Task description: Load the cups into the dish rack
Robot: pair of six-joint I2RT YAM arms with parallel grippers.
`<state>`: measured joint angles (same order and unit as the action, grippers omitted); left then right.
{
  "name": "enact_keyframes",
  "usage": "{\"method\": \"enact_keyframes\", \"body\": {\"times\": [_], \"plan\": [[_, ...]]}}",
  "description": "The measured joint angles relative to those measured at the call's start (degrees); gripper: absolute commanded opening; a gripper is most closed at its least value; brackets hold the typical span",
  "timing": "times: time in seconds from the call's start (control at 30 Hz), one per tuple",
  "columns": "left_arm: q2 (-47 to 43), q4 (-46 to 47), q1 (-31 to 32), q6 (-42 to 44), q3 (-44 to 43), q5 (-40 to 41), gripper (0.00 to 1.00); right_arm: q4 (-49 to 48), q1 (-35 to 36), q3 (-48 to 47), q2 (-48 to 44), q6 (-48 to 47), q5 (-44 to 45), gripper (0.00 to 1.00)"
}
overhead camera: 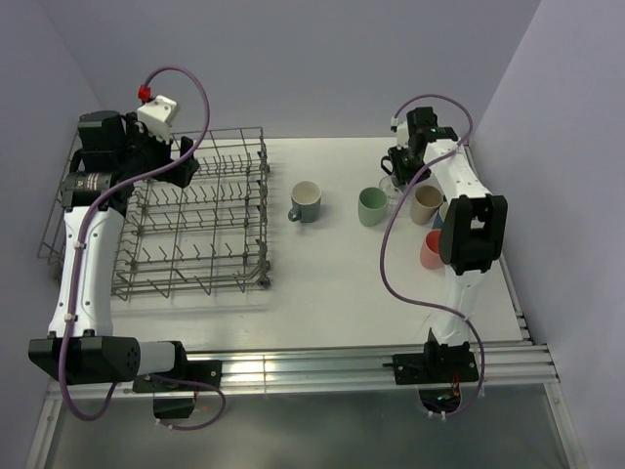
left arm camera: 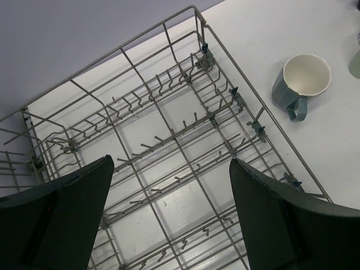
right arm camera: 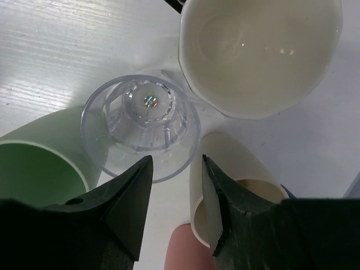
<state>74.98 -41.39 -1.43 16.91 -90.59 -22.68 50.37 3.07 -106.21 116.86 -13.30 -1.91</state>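
The grey wire dish rack (overhead camera: 262,210) stands at the left, and no cups show in it. My left gripper (overhead camera: 186,161) hangs open and empty above it, its jaws wide apart over the tines (left arm camera: 170,163). My right gripper (overhead camera: 397,171) is open low over the cup cluster at the right. In the right wrist view its jaws (right arm camera: 175,169) straddle the near rim of a clear glass tumbler (right arm camera: 140,121) without clamping it. A green mug (right arm camera: 34,169), a beige mug (right arm camera: 236,163), a coral mug (right arm camera: 183,247) and a mug with a cream inside (right arm camera: 259,50) crowd around it.
A grey-blue mug (overhead camera: 306,202) stands alone between the rack and the cluster and also shows in the left wrist view (left arm camera: 304,79). The green mug (overhead camera: 372,206), beige mug (overhead camera: 426,203) and coral mug (overhead camera: 431,251) stand close together near the table's right edge.
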Motion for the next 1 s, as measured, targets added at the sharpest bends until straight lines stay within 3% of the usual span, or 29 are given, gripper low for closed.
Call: {"method": "enact_keyframes", "body": {"times": [0.3,0.7,1.0], "plan": [[0.0,-0.1,0.0,-0.3,1.2,0.0,0.92,-1.4,-0.2,-0.2,3.3,0.4,0.2,0.43],[-0.9,-0.2,0.0,-1.3,1.3,0.0,0.92,-3.3,-1.6,-0.3,3.5,2.1,-1.3,0.00],[-1.0,-0.5,0.0,-1.6,1.3,0.0,0.92,-3.1,-3.3,-0.3,3.4,3.9,-4.9,0.00]]}}
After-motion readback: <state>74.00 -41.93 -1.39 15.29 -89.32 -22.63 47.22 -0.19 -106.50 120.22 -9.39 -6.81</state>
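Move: The clear glass stands nearly under the right hand's half-open fingers, its middle about 3 cm left, 2 cm ahead and 6 cm below. Around it, from this hand, are the black-handled mug some 8 cm ahead and 2 cm right, the green cup about 10 cm left and 2 cm back, and the beige cup 6 cm right and 2 cm back, all about 6 cm lower. From the left hand, the glass is roughly 57 cm right, 10 cm ahead and 28 cm down. The clear glass's right-hand wall lies between the right hand's fingertips as they sink about 2 cm at its rim, one finger on the inside and the other on the beige cup's side. While easing 1.5 cm forward and slightly right towards the mug, the hand then shuts its half-open fingers completely, pinching the thin wall, and rolls about 5 degrees. ##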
